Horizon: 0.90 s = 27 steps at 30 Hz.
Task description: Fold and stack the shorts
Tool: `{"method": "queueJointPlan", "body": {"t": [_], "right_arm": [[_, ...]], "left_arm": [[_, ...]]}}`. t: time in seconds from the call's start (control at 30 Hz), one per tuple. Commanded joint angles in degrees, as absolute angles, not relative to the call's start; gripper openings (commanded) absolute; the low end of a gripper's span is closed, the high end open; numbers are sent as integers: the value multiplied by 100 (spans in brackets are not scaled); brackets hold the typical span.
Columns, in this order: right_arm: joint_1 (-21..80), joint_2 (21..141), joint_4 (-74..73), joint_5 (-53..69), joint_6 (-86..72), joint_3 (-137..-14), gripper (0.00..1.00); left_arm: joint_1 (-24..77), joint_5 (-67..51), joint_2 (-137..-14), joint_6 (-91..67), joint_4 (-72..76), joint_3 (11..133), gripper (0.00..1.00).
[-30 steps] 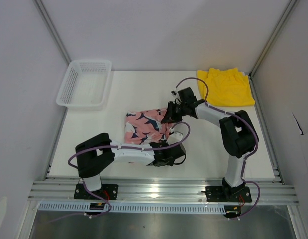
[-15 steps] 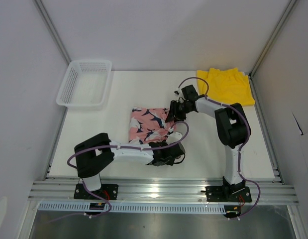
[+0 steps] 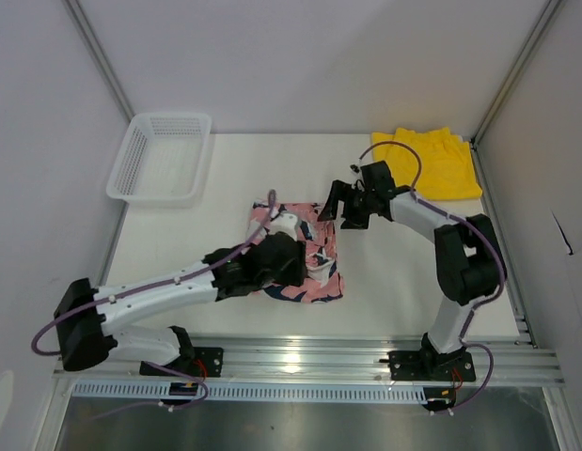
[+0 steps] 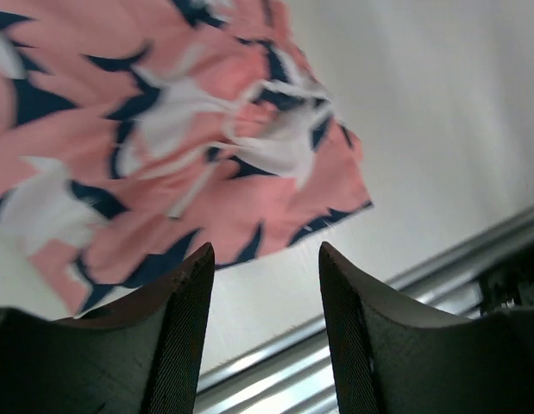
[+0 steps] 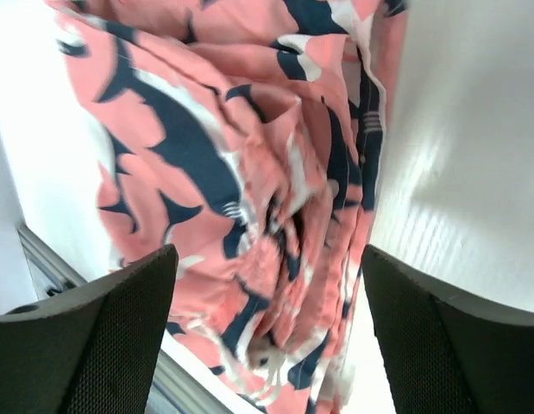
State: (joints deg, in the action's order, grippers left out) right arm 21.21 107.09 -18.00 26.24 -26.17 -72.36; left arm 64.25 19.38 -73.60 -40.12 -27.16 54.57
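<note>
The pink whale-print shorts [image 3: 314, 252] lie folded and a bit rumpled mid-table. They fill the upper left of the left wrist view [image 4: 163, 147] and most of the right wrist view [image 5: 249, 172]. My left gripper [image 4: 265, 250] hovers over their near part, open, with only bare table and rail between its fingers [image 4: 176, 336]. Just off their far right corner my right gripper [image 3: 339, 211] stands wide open over the cloth [image 5: 267, 254], holding nothing. The yellow shorts [image 3: 427, 164] lie flat at the far right corner.
A white mesh basket [image 3: 161, 158] stands at the far left of the table. The metal rail [image 3: 300, 362] runs along the near edge. Grey walls close in both sides.
My right gripper opened, let go of the pink shorts and drew back to the right. The left arm swung from in front of the shorts to reaching over them, its jaws a little wider.
</note>
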Motion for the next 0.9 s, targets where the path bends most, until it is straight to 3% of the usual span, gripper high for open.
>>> {"method": "queueJointPlan", "body": {"t": [0.0,0.1,0.33,0.43,0.63,0.87], "right_arm": [[2100,9644,-1030,2111,-3399,-6438,89],[2328,8791,-467,1751,-4261,-5515,78],[3883,7752,34,335,-5519,-4650,73],[4201,7883,298,97,-5678,-4728,61],[4070,8683,535,246,-5529,-5054,27],[3762,9492,870,967,-5519,-4791,7]], "left_arm": [[5645,1532,-6613,-4078,-3191,5002,55],[4827,1310,-6189,-4034,-3181,4519,55],[3929,1126,-6055,-3981,-2989,4087,56],[3867,976,-6170,-3999,-2576,3929,55],[3867,677,-6547,-3894,-2013,3867,53],[3876,440,-6882,-3850,-1864,3727,50]]}}
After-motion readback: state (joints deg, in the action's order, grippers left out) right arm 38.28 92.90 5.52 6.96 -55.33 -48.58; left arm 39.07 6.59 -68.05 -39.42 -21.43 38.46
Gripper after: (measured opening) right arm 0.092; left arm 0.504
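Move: The pink shorts lie in a rough rectangle with their middle about 9 cm ahead of the left hand, 1 cm to its left and 12 cm below; from the right hand that middle is some 10 cm back, 9 cm left and 6 cm down. Their drawstring is roughly 15 cm back and 4 cm left of the right hand. The folded yellow shorts sit about 15 cm ahead and 23 cm right of the right hand. Over the pink shorts both hands shift, neither holding cloth: the right lifts off the far right corner and swings some 11 cm back and 6 cm left, then eases forward and sinks about 5 cm just right of the middle, nearly shutting its wide-open fingers and turning 15 degrees clockwise. The left sweeps left and a little forward to the left side, sinking about 7 cm and drifting slightly back right, fingers half open, turning counter-clockwise. ##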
